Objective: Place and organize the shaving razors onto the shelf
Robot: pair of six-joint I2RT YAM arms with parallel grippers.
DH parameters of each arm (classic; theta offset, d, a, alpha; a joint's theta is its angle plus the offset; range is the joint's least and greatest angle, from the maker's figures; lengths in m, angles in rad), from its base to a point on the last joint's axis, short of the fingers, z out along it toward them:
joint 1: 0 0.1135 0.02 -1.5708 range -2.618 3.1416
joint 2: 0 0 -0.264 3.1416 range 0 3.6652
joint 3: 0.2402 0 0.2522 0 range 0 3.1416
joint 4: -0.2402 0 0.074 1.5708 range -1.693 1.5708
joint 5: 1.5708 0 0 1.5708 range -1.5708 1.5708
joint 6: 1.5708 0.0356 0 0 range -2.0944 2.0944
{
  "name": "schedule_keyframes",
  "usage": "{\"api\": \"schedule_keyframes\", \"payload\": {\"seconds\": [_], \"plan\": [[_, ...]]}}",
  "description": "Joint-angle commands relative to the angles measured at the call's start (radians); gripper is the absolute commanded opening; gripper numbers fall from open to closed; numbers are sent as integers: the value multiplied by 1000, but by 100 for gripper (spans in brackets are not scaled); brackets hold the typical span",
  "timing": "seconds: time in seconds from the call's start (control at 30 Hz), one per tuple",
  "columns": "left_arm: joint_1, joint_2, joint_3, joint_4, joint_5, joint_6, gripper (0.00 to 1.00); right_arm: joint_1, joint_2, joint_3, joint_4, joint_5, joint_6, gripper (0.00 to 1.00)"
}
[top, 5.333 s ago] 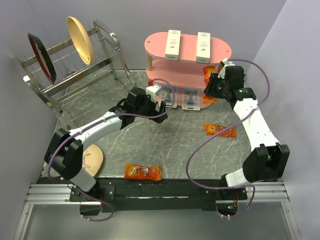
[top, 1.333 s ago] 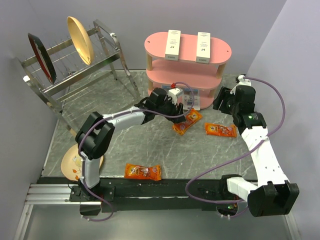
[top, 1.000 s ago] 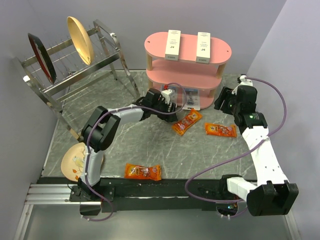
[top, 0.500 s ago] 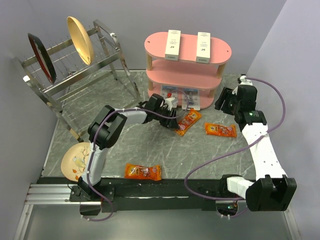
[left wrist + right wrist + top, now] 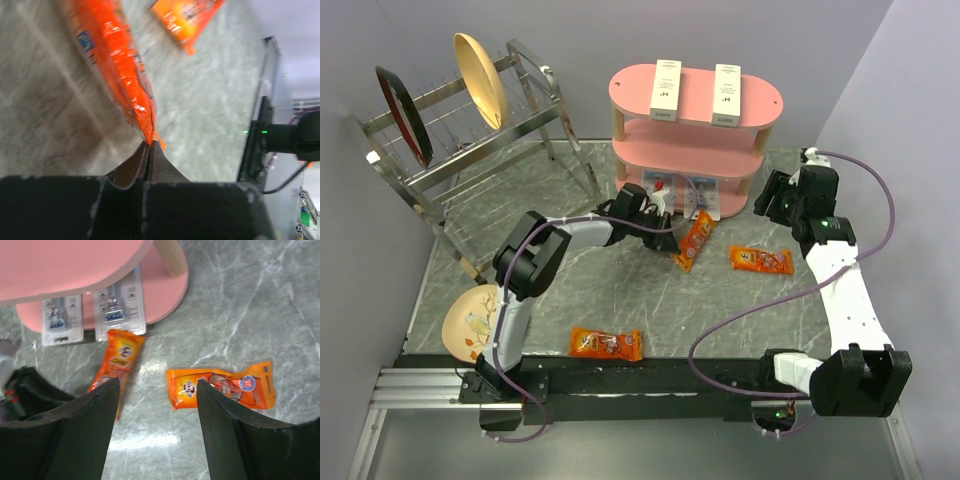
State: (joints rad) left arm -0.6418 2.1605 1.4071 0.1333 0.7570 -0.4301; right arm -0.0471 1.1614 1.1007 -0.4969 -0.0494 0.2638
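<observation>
Both shaving razors (image 5: 61, 320) (image 5: 120, 312) lie side by side on the bottom board of the pink shelf (image 5: 167, 295), under its middle board. In the top view the shelf (image 5: 765, 100) stands at the back and one razor (image 5: 702, 193) shows beside my left arm. My left gripper (image 5: 150, 144) is shut on the end of an orange snack packet (image 5: 115, 55), just in front of the shelf (image 5: 665, 236). My right gripper (image 5: 158, 382) hangs open and empty to the right of the shelf (image 5: 772, 200), above the table.
A second snack packet (image 5: 220, 387) lies right of the held one, a third (image 5: 606, 343) near the front edge. Two white boxes (image 5: 666, 88) (image 5: 728, 95) sit on the shelf's top. A wire dish rack (image 5: 470, 130) stands back left, a plate (image 5: 470, 325) front left.
My left gripper has closed on the end of the snack packet, which has turned more upright. The right arm has hardly moved.
</observation>
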Motion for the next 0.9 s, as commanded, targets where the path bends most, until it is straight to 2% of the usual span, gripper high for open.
{"api": "schedule_keyframes", "payload": {"seconds": [0.0, 0.2, 0.47, 0.6, 0.87], "plan": [[8, -161, -20, 112, 91, -48, 1, -49, -2, 47, 29, 20, 9, 70], [10, -246, -42, 78, 157, 17, 1, -96, 14, 50, 27, 29, -1, 70], [19, -349, -42, 124, 176, 10, 1, -102, 3, 28, 40, 48, -43, 70], [21, -393, 33, 135, 177, 8, 1, -108, -12, 18, 38, 69, -66, 70], [18, -350, 217, 192, 202, -74, 1, -126, -52, -15, 40, 79, -89, 70]]}}
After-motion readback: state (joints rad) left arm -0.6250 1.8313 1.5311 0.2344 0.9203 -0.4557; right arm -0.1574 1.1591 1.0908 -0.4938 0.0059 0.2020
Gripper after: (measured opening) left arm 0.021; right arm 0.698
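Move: The left hand already pinches one end of an orange packet just off the table. The shelf's middle board lies about 13 cm ahead of it, 2 cm to the right and 12 cm up. Below that board, the left razor stands 13 cm ahead and 4 cm left, the right razor 12 cm ahead and 7 cm right, both about 3 cm lower. From the right hand the middle board is about 11 cm ahead, 21 cm left and slightly lower. Straight up, quickly, by roughly 24 cm, the left hand hoists the packet in front of the shelf, keeping its shut-finger pinch on the end. Its fingers, pointing to the right, swing from slanting down to nearly level as the wrist rolls some 20 degrees. The right hand, open and empty, drifts about 5 cm to its right, away from the shelf. ##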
